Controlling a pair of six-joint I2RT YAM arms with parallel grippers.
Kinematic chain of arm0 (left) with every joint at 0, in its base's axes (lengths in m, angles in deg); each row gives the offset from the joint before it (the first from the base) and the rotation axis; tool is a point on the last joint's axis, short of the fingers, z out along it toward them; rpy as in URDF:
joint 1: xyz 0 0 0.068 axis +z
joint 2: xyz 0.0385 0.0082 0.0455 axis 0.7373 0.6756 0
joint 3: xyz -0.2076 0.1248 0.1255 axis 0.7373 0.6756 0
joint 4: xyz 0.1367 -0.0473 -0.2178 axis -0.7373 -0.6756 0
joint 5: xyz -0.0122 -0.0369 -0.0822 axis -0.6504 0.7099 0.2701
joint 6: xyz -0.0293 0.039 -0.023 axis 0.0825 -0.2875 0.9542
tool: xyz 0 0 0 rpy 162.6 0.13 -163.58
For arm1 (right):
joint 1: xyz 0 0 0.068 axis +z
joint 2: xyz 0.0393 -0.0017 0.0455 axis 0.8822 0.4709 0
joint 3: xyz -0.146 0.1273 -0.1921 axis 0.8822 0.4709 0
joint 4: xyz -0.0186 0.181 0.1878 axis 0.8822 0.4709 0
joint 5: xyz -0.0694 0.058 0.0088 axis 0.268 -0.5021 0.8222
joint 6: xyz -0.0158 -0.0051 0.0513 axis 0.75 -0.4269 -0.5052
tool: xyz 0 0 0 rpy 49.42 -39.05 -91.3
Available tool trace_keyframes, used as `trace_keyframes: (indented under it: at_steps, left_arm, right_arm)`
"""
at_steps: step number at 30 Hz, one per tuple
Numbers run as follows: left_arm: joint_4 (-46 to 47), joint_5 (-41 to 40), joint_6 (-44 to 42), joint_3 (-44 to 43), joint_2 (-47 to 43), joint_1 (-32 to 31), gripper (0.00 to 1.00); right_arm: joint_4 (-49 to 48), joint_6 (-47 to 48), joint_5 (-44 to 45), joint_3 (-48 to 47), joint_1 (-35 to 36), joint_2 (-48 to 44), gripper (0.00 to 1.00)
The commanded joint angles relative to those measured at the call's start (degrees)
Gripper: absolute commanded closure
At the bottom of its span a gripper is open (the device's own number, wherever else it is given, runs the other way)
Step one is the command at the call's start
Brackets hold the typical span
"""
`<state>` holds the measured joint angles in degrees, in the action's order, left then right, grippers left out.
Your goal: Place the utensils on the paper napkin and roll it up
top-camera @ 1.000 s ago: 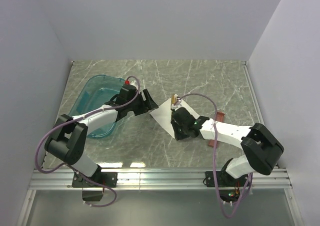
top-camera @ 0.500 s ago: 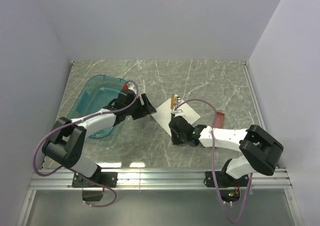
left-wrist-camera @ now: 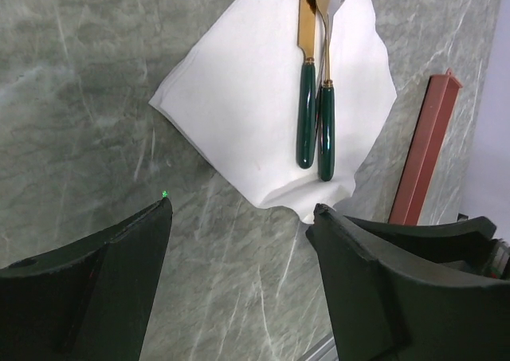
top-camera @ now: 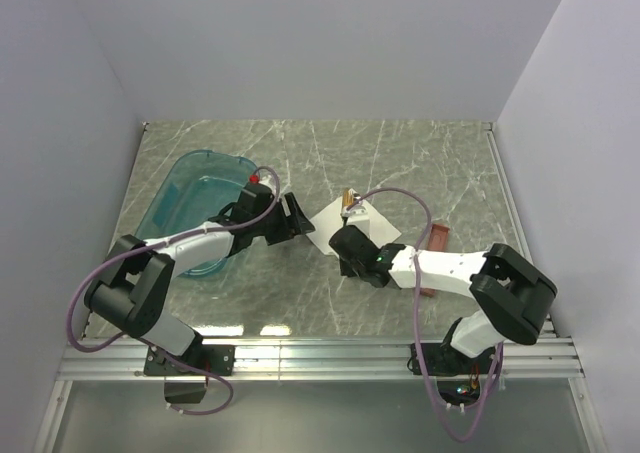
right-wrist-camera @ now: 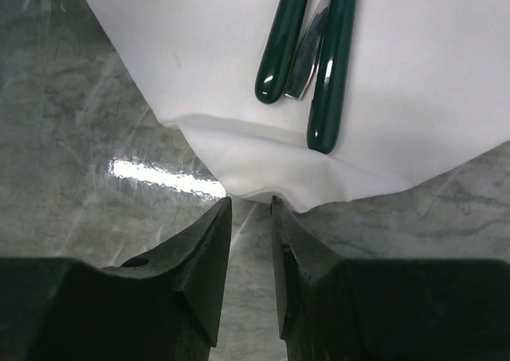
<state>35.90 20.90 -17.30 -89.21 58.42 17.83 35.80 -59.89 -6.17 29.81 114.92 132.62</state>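
The white paper napkin (top-camera: 368, 225) lies flat at the table's middle, and also shows in the left wrist view (left-wrist-camera: 247, 98) and the right wrist view (right-wrist-camera: 199, 58). The utensils (top-camera: 347, 203) lie on it side by side, with dark green handles (left-wrist-camera: 305, 106) (right-wrist-camera: 335, 66) and gold tips. The napkin's near edge is slightly lifted. My right gripper (top-camera: 345, 245) (right-wrist-camera: 249, 204) is at that near edge, jaws a narrow gap apart, the edge just at the tips. My left gripper (top-camera: 300, 221) (left-wrist-camera: 241, 209) is open and empty, low over the table just left of the napkin.
A translucent teal tub (top-camera: 195, 188) stands at the left, beside my left arm. A long narrow reddish-brown tray (top-camera: 436, 238) (left-wrist-camera: 422, 150) lies to the right of the napkin, partly under my right forearm. Grey walls enclose the table.
My right gripper has shifted left and a little farther along the napkin's near edge. My left gripper has eased slightly down and stays open. The utensils have not moved.
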Motion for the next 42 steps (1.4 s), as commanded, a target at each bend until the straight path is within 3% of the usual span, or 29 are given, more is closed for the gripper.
trace_keyframes:
  at_steps: [1,9,15,22,25,33,42]
  left_arm:
    - [2.53,0.3,-0.07,0.35,-1.82,-0.91,0.22]
    - [4.2,1.44,0.37,1.49,-2.25,-3.55,0.24]
    - [7.37,3.38,0.72,3.77,-1.99,-5.13,0.34]
    - [10.79,4.69,0.99,4.57,-0.06,-6.71,0.66]
    - [11.94,5.57,0.81,3.69,1.17,-7.24,0.71]
    - [14.49,7.51,0.99,1.93,5.56,-9.09,0.78]
    - [14.93,7.77,-0.15,-3.07,10.75,-9.97,0.74]
  right_arm:
    - [-0.01,1.93,4.05,-1.35,0.16,-2.08,0.65]
    - [-0.54,2.64,5.9,-3.02,-0.02,1.17,0.66]
    - [-1.41,3.61,6.61,-4.25,-1.16,1.61,0.66]
    - [-3.78,1.68,7.49,-3.29,-2.56,1.79,0.66]
    - [-4.85,1.59,7.57,-2.58,-2.83,1.52,0.66]
    - [-5.72,1.76,7.93,-2.76,-4.41,2.13,0.67]
    - [-7.39,2.82,4.5,-2.67,-7.13,1.52,0.67]
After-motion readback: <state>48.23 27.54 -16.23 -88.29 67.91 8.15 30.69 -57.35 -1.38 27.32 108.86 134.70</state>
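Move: Just ahead of the right hand, which already has the napkin's near corner, lie the utensils' handle ends: about 5 cm forward, 1 cm right and 2 cm lower. The utensils' middle is some 12 cm ahead and 2 cm right, the red holder 22 cm right and 2 cm forward. From the left hand, the napkin's lifted near edge is roughly 8 cm right, 7 cm back and 7 cm below; the utensils' middle is 11 cm right and 2 cm forward. Carrying the pinched near corner forward about 5 cm and slightly up, the right hand draws the flap towards the handle ends and keeps its grip. Meanwhile the left hand swings some 7 cm right and 5 cm back, sinking about 3 cm late on and turning clockwise, its wide-open fingers closing nearly shut as it comes in beside the right hand at the napkin's near edge. ##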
